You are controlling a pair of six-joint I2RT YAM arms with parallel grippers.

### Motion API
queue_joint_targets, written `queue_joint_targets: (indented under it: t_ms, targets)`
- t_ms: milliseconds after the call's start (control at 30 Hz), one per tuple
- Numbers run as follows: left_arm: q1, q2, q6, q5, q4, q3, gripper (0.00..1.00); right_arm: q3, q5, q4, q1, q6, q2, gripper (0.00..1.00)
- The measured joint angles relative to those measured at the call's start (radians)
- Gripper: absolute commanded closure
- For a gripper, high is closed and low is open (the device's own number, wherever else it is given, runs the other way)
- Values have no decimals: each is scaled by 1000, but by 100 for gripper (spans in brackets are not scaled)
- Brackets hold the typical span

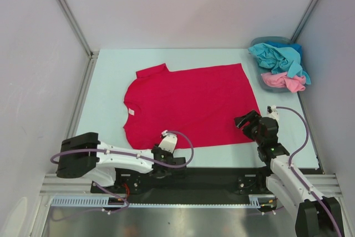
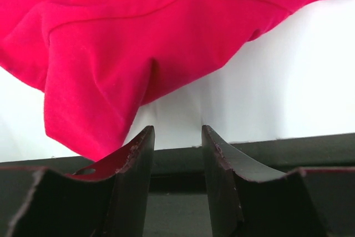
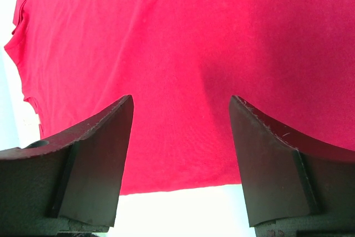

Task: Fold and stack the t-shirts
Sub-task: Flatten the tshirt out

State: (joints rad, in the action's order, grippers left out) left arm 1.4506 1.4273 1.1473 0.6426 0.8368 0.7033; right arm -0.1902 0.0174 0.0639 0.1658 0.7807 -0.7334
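Note:
A crimson red t-shirt point(image 1: 188, 104) lies spread flat on the table, its neck and small white label point(image 1: 131, 112) to the left. My left gripper point(image 1: 165, 136) sits low at the shirt's near edge. In the left wrist view it point(image 2: 177, 131) is open with nothing between the fingers, and a folded red sleeve point(image 2: 100, 98) lies just ahead and to the left. My right gripper point(image 1: 243, 120) hovers over the shirt's near right corner. In the right wrist view it point(image 3: 180, 101) stands wide open above the red cloth point(image 3: 194, 37), just inside the hem.
A blue-grey basket point(image 1: 270, 40) stands at the back right, holding a crumpled teal-blue shirt point(image 1: 280, 56) and a light pink shirt point(image 1: 283, 80). Pale table surface point(image 1: 111, 70) surrounds the red shirt. Metal frame rails run along the left and right sides.

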Motion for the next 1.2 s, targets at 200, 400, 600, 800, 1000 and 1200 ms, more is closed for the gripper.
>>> queue_joint_targets:
  t_ms: [200,400,600,800,1000,1200]
  targets:
    - [0,29,1,31,5,1,53,0,0,0,0,0,8,26]
    - [-13,37,-5,58,-3,1,53,0,0,-1,0,0,18,26]
    - [-76,-55,-60,42,-114,-22,53,0,0,-8,0,0,31,26]
    - [-231,-301,-155,-3,-231,-134,53,0,0,-15,-2,0,32,26]
    - [-282,-280,-206,-29,-264,-138,53,0,0,-15,-3,0,32,26]
    - [-302,-262,-217,-80,-323,-153,53,0,0,-20,-3,-4,34,26]
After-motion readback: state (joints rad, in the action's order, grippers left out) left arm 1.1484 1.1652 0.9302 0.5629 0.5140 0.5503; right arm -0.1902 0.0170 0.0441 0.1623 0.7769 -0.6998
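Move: The crumpled near edge of the t-shirt lies about 4 cm ahead of my left hand and 1 cm below it. A folded sleeve flap sits some 7 cm to the hand's left and 3 cm ahead, and the table's front edge runs about 1 cm behind the fingers. The shirt's middle is roughly 24 cm ahead and 7 cm to the right. From my right hand, that near-edge spot lies about 23 cm left, 10 cm back and 6 cm below. I bring my left hand from the bare strip by the table's front edge forward about 5.5 cm to the shirt's crumpled near edge: first a slow centimetre or so low down, then a quicker rise of some 3 cm, then sinking back about half of that. My wrist rolls nearly 20 degrees, left side down, and my fingers stay half open, ending close over the cloth. ##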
